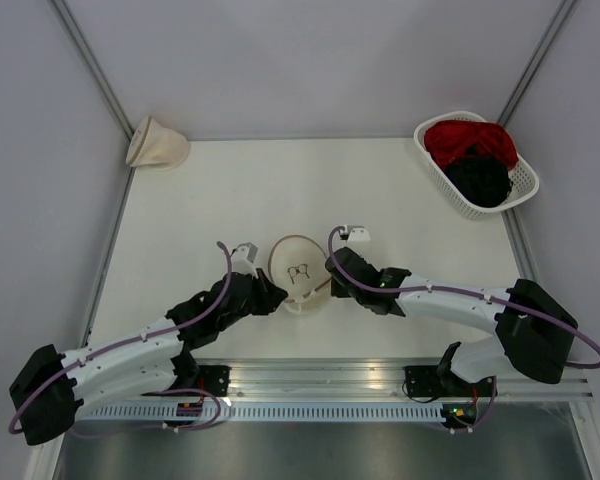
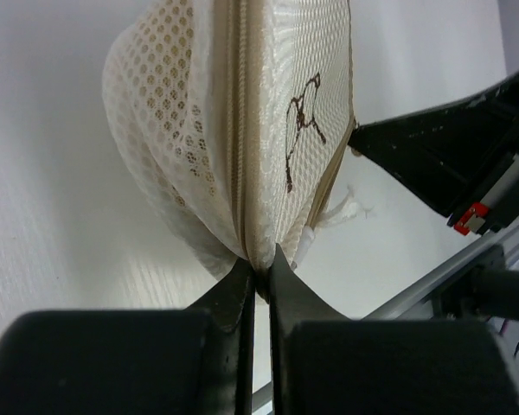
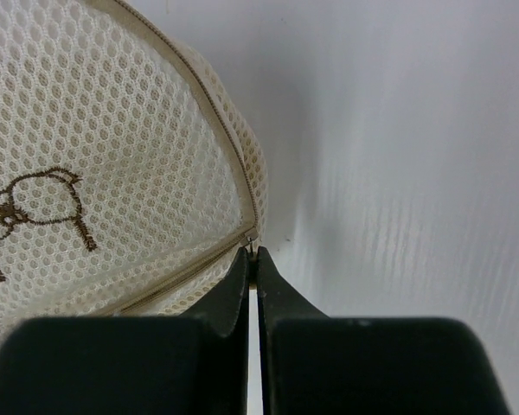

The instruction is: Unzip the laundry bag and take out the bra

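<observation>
The round cream mesh laundry bag (image 1: 298,275) with its small dark spectacles-like mark lies near the table's front, between both arms. My left gripper (image 1: 277,296) is shut on the bag's left edge; in the left wrist view the jaws (image 2: 259,264) pinch the fabric by the zip seam (image 2: 240,130). My right gripper (image 1: 331,266) is shut on the zip pull at the bag's right edge; in the right wrist view the small metal pull (image 3: 252,249) sits between the closed tips, and the zip (image 3: 182,275) runs left from there. The bra is hidden.
A cone-shaped cream bag (image 1: 155,143) lies at the back left corner. A white basket (image 1: 526,180) at the back right holds a red garment (image 1: 467,138) and a black garment (image 1: 480,180). A metal rail (image 1: 320,380) runs along the near edge.
</observation>
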Robot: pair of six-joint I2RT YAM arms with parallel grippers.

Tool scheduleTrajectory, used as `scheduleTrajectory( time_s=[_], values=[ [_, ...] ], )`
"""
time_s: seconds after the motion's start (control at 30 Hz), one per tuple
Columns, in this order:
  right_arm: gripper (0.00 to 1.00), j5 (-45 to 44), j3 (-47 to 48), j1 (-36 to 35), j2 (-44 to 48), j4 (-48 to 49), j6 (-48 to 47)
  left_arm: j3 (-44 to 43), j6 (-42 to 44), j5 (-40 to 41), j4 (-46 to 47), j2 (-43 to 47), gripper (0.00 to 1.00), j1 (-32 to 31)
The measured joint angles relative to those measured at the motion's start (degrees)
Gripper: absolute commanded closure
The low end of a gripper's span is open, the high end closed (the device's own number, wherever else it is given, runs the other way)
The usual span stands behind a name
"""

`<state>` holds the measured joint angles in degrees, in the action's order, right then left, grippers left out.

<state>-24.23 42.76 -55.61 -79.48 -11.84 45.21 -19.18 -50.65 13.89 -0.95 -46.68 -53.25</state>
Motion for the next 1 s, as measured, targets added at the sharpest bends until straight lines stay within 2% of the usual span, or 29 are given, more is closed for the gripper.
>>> scheduleTrajectory(
  time_s=[0.03, 0.07, 0.1, 0.17, 0.27, 0.43, 0.6, 0.77, 1.0],
  values=[
    [1.0, 0.0, 0.0, 0.4, 0.0, -0.2, -0.5, -1.0, 1.8, -1.9, 0.0, -1.6, 0.98, 0.7],
    [1.0, 0.0, 0.0, 0.7, -0.1, -0.3, -1.0, -2.1, 3.5, -3.5, 0.0, -3.3, 0.9, 1.2],
    [0.99, 0.0, 0.0, 1.1, -0.1, -0.5, -1.5, -3.2, 4.9, -4.6, 0.0, -4.9, 0.74, 1.8],
    [0.99, -0.7, 0.0, 1.6, -0.1, -1.0, -2.3, -5.2, 7.4, -5.8, -0.7, -7.4, 0.22, 2.4],
    [0.99, -2.7, 0.0, 2.8, -0.1, -2.4, -3.3, -6.6, 7.9, -4.8, -3.2, -9.2, 0.01, 3.2],
    [1.0, -4.3, -0.3, 3.3, 0.6, -3.8, -3.6, -9.3, 6.4, 3.2, -9.5, -8.7, 0.01, 3.7],
    [0.99, -4.6, -0.3, 3.3, 2.3, -4.7, -3.2, -10.8, 0.4, 8.5, -15.5, -2.2, 0.01, 3.8],
    [1.0, -0.7, -0.5, 2.6, 3.0, -4.4, -1.5, -9.9, -9.4, 5.2, -17.5, 4.0, 0.01, 3.8],
    [0.99, 14.4, -1.5, -3.6, 2.5, 3.5, 1.2, -5.9, -19.7, -5.6, -16.7, 4.7, 0.01, 3.8]
  ],
)
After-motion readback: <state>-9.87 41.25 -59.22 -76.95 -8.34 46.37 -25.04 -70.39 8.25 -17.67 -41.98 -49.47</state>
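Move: The left fingers still pinch the laundry bag's raised near-left zip end; the bag's middle lies about 6 cm ahead of them, 4 cm to their right and 3 cm lower. The zip pull, already held by the right fingers, is some 11 cm right of the left hand, 3 cm ahead and 3 cm lower. From the right hand the bag's middle is roughly 8 cm left, 3 cm ahead and 1 cm down. Rightward about 4 cm and slightly forward, the right hand draws the zip pull, then swings back some 8 cm left and 6 cm towards the base, still pinching, its wrist turning counter-clockwise. The left fingers open wide early and let go of the zip end; that hand eases forward, lifts up and to the left clear of the bag, then comes back and down beside its near-left edge, tipping downward. ##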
